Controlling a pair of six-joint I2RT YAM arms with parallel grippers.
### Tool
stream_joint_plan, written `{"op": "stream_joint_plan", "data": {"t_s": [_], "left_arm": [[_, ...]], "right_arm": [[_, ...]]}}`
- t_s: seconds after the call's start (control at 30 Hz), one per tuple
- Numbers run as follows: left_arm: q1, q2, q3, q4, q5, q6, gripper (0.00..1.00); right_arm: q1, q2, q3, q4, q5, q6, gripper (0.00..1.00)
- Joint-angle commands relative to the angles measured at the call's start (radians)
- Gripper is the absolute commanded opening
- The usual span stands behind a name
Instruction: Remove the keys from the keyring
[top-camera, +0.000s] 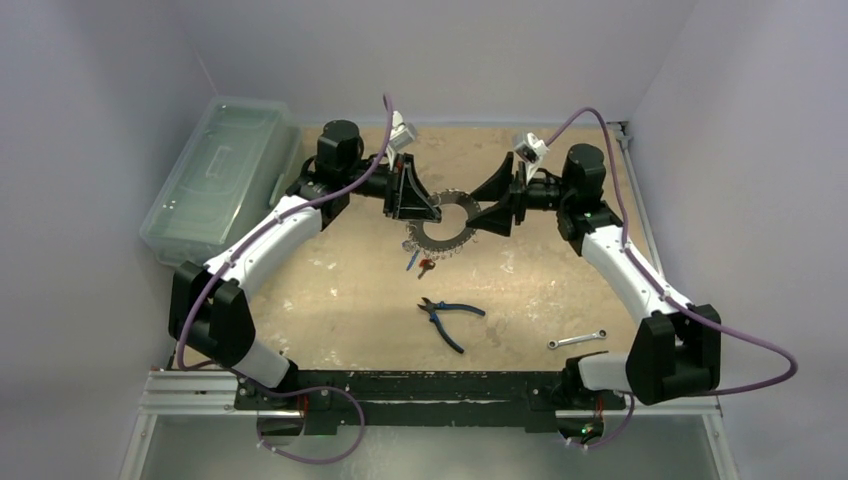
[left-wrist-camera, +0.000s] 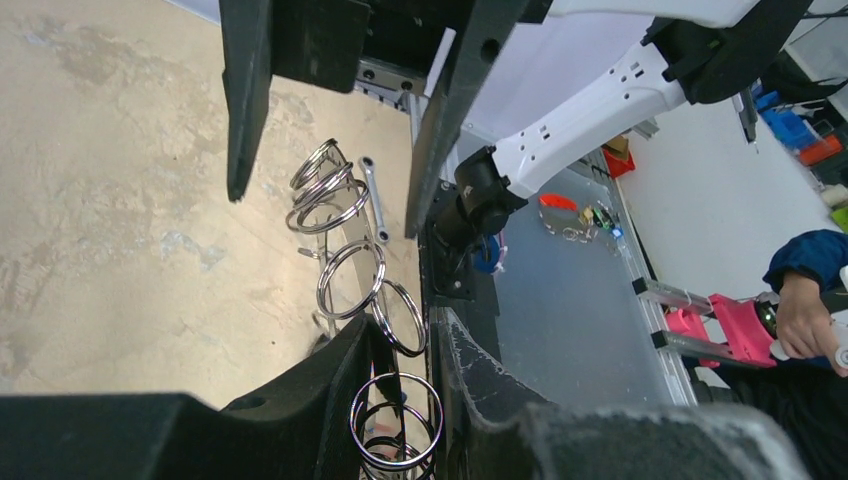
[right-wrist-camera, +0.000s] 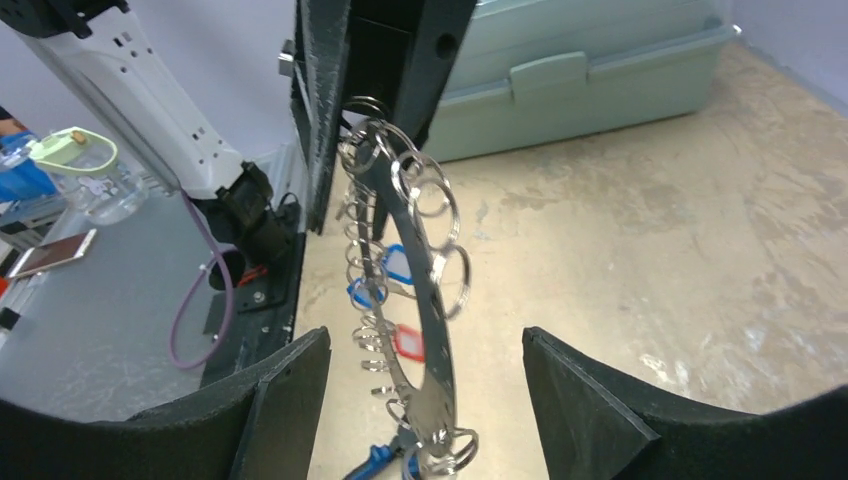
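The keyring (top-camera: 440, 228) is a curved silver band strung with many small rings and keys, held up above the table between both arms. My left gripper (top-camera: 424, 206) is shut on its left end. In the left wrist view the left gripper (left-wrist-camera: 420, 335) stands nearly closed with silver rings (left-wrist-camera: 350, 280) lined up in front of it. My right gripper (top-camera: 490, 207) is open. In the right wrist view the right gripper (right-wrist-camera: 425, 350) stands wide apart on either side of the band (right-wrist-camera: 432, 330) without touching it. Blue (right-wrist-camera: 395, 265) and red (right-wrist-camera: 408, 343) tags hang from it.
Two tagged keys (top-camera: 420, 265), one blue and one red, hang from the keyring. Blue-handled pliers (top-camera: 450, 320) lie nearer the front and a silver wrench (top-camera: 577, 340) at the front right. A clear plastic box (top-camera: 215, 175) stands at the far left.
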Motion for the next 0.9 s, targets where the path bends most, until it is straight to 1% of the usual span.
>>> {"op": "stream_joint_plan", "data": {"t_s": [0.0, 0.07, 0.13, 0.23, 0.3, 0.33, 0.4, 0.47, 0.5, 0.57, 0.63, 0.7, 0.73, 0.8, 0.83, 0.87], "left_arm": [[-0.005, -0.057, 0.041, -0.036, 0.02, 0.078, 0.0], [-0.005, -0.05, 0.041, -0.07, 0.019, 0.089, 0.0], [-0.005, -0.04, 0.048, -0.101, 0.026, 0.115, 0.0], [-0.01, -0.027, 0.061, -0.141, 0.061, 0.148, 0.0], [-0.016, -0.028, 0.064, -0.162, 0.074, 0.17, 0.0], [-0.021, -0.028, 0.069, -0.181, 0.078, 0.186, 0.0], [-0.029, -0.026, 0.075, -0.224, 0.077, 0.216, 0.0], [-0.035, -0.024, 0.08, -0.263, 0.077, 0.255, 0.0], [-0.036, -0.024, 0.082, -0.279, 0.072, 0.265, 0.0], [-0.036, -0.025, 0.084, -0.298, 0.066, 0.282, 0.0], [-0.036, -0.027, 0.092, -0.313, 0.05, 0.305, 0.0], [-0.036, -0.026, 0.104, -0.338, 0.024, 0.334, 0.0], [-0.036, -0.022, 0.117, -0.367, -0.005, 0.359, 0.0], [-0.032, -0.007, 0.155, -0.442, -0.064, 0.44, 0.0], [-0.03, 0.002, 0.177, -0.48, -0.11, 0.475, 0.0], [-0.027, 0.013, 0.201, -0.507, -0.18, 0.494, 0.14]], "right_arm": [[-0.038, -0.015, -0.004, -0.148, -0.026, -0.141, 0.74], [-0.038, -0.019, -0.002, -0.177, -0.029, -0.2, 0.74], [-0.034, -0.016, 0.025, -0.266, -0.023, -0.284, 0.74], [-0.005, 0.017, 0.11, -0.499, -0.03, -0.473, 0.73], [0.033, 0.049, 0.175, -0.692, -0.018, -0.638, 0.72], [0.055, 0.062, 0.198, -0.758, -0.01, -0.69, 0.71], [0.083, 0.08, 0.22, -0.81, -0.004, -0.726, 0.69], [0.092, 0.078, 0.217, -0.794, 0.003, -0.716, 0.65], [0.095, 0.075, 0.215, -0.783, 0.007, -0.708, 0.62], [0.105, 0.073, 0.211, -0.767, 0.016, -0.684, 0.52], [0.118, 0.073, 0.208, -0.774, 0.017, -0.683, 0.38], [0.123, 0.073, 0.205, -0.778, 0.006, -0.676, 0.16], [0.125, 0.072, 0.202, -0.773, 0.0, -0.657, 0.01], [0.122, 0.062, 0.184, -0.728, 0.001, -0.575, 0.0], [0.123, 0.049, 0.157, -0.66, 0.012, -0.498, 0.0], [0.122, 0.024, 0.122, -0.559, 0.021, -0.394, 0.0]]}}
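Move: The right rim of the keyring, which the left fingers already hold by its other side, lies from the open right hand about 2 cm back, 1 cm left and 3 cm lower. The left fingers are some 5 cm to the right hand's left, level fore-aft and 1 cm higher; the red key hangs about 5 cm back, 6 cm left and 7 cm below. From the left hand that rim is roughly 5 cm right, 2 cm back, 3 cm down. The right fingers close from wide open to shut, pinching the keyring's right rim: the hand first edges about 1 cm right while sinking, then swings back and left, ending nearly 5 cm lower and 4 cm back, its fingers angled some 15 degrees down and towards the base. The left hand keeps its grip, easing the keyring about 2 cm down and back. ##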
